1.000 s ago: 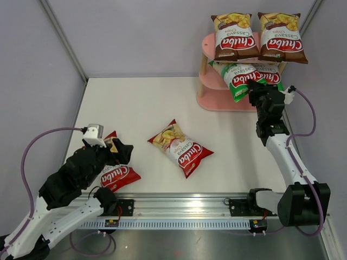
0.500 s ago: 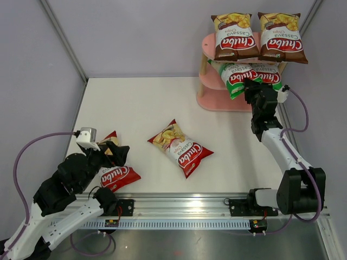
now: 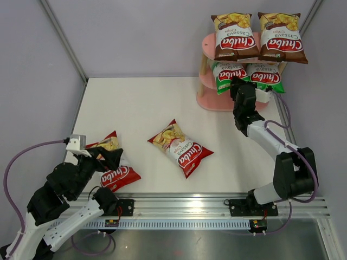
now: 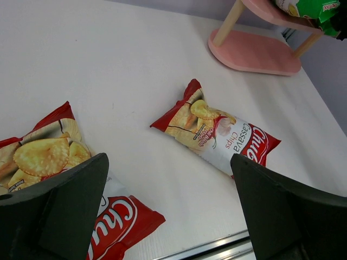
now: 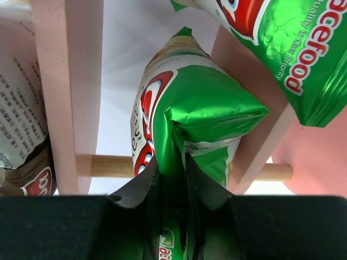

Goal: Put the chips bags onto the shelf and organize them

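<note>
The pink shelf [image 3: 214, 102] stands at the far right of the table. Two brown chips bags [image 3: 235, 37] [image 3: 281, 37] lie on its top board. Two green bags sit side by side on the middle board. My right gripper [image 3: 239, 90] is shut on the near edge of the left green bag [image 3: 229, 75]; the wrist view shows its folded end [image 5: 190, 119] pinched between the fingers [image 5: 138, 187]. Two red bags lie flat on the table, one in the middle [image 3: 180, 147], one near left [image 3: 115, 169]. My left gripper [image 3: 108, 157] hangs open over that near-left bag [image 4: 51, 162].
The shelf's bottom board [image 4: 255, 51] carries nothing. Wooden posts [image 5: 111, 166] and a pink board [image 5: 68, 81] frame the held bag closely. The second green bag [image 5: 282, 43] lies just to its right. Grey walls enclose the table; a metal rail [image 3: 184, 206] runs along the near edge.
My right gripper has swung left with the green bag, bringing it level beside the other green bag on the middle board. The left arm has drawn back toward the near-left corner, still open.
</note>
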`<state>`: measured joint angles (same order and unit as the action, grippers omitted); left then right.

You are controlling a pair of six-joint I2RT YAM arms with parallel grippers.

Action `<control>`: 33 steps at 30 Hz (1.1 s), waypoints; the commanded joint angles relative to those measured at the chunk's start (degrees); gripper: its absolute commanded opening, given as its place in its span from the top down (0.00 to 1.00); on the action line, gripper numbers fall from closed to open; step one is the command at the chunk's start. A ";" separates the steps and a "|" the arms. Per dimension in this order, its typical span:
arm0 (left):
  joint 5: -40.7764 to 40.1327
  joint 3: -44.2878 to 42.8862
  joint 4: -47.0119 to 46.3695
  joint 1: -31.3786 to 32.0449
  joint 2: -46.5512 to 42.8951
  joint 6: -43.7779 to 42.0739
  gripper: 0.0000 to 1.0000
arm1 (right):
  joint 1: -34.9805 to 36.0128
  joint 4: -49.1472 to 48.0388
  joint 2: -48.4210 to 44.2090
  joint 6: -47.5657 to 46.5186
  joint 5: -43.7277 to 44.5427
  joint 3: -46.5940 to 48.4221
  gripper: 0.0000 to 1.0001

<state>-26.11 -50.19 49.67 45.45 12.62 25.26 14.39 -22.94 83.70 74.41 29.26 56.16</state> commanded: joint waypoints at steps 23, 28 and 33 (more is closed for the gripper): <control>-3.86 1.59 -1.86 0.25 -4.01 0.23 0.01 | 3.71 -4.40 11.13 5.48 14.16 9.67 0.61; -3.95 1.68 -1.86 0.16 -4.01 0.32 0.01 | 3.80 -1.07 8.69 5.65 11.36 9.14 0.46; -4.39 1.68 -1.68 0.16 -4.10 0.50 0.01 | 3.63 5.78 5.34 6.97 10.56 7.74 0.32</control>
<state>-28.82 -48.73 49.71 45.43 9.30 25.52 17.52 -21.52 93.41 80.34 39.29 63.61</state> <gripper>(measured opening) 0.988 0.673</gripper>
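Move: The green chips bag, pinched in the right fingers and resting on the left half of the middle shelf, has its middle about 6 cm ahead of the right hand, some 2 cm to its left and about level. The other green bag sits some 12 cm right of that hand, 6 cm ahead; the left brown bag stands on the top shelf, around 7 cm ahead, straight in line and 18 cm higher. From the left hand the held green bag lies roughly 39 cm ahead and 45 cm right. Still pinching the near end of the green bag, the right hand pushes it forward about 4 cm deeper onto the middle shelf, turning some 10 degrees clockwise. There it halts, opens its fingers to let the bag go, sinks by a centimetre or so and, still opening, begins to ease back. ##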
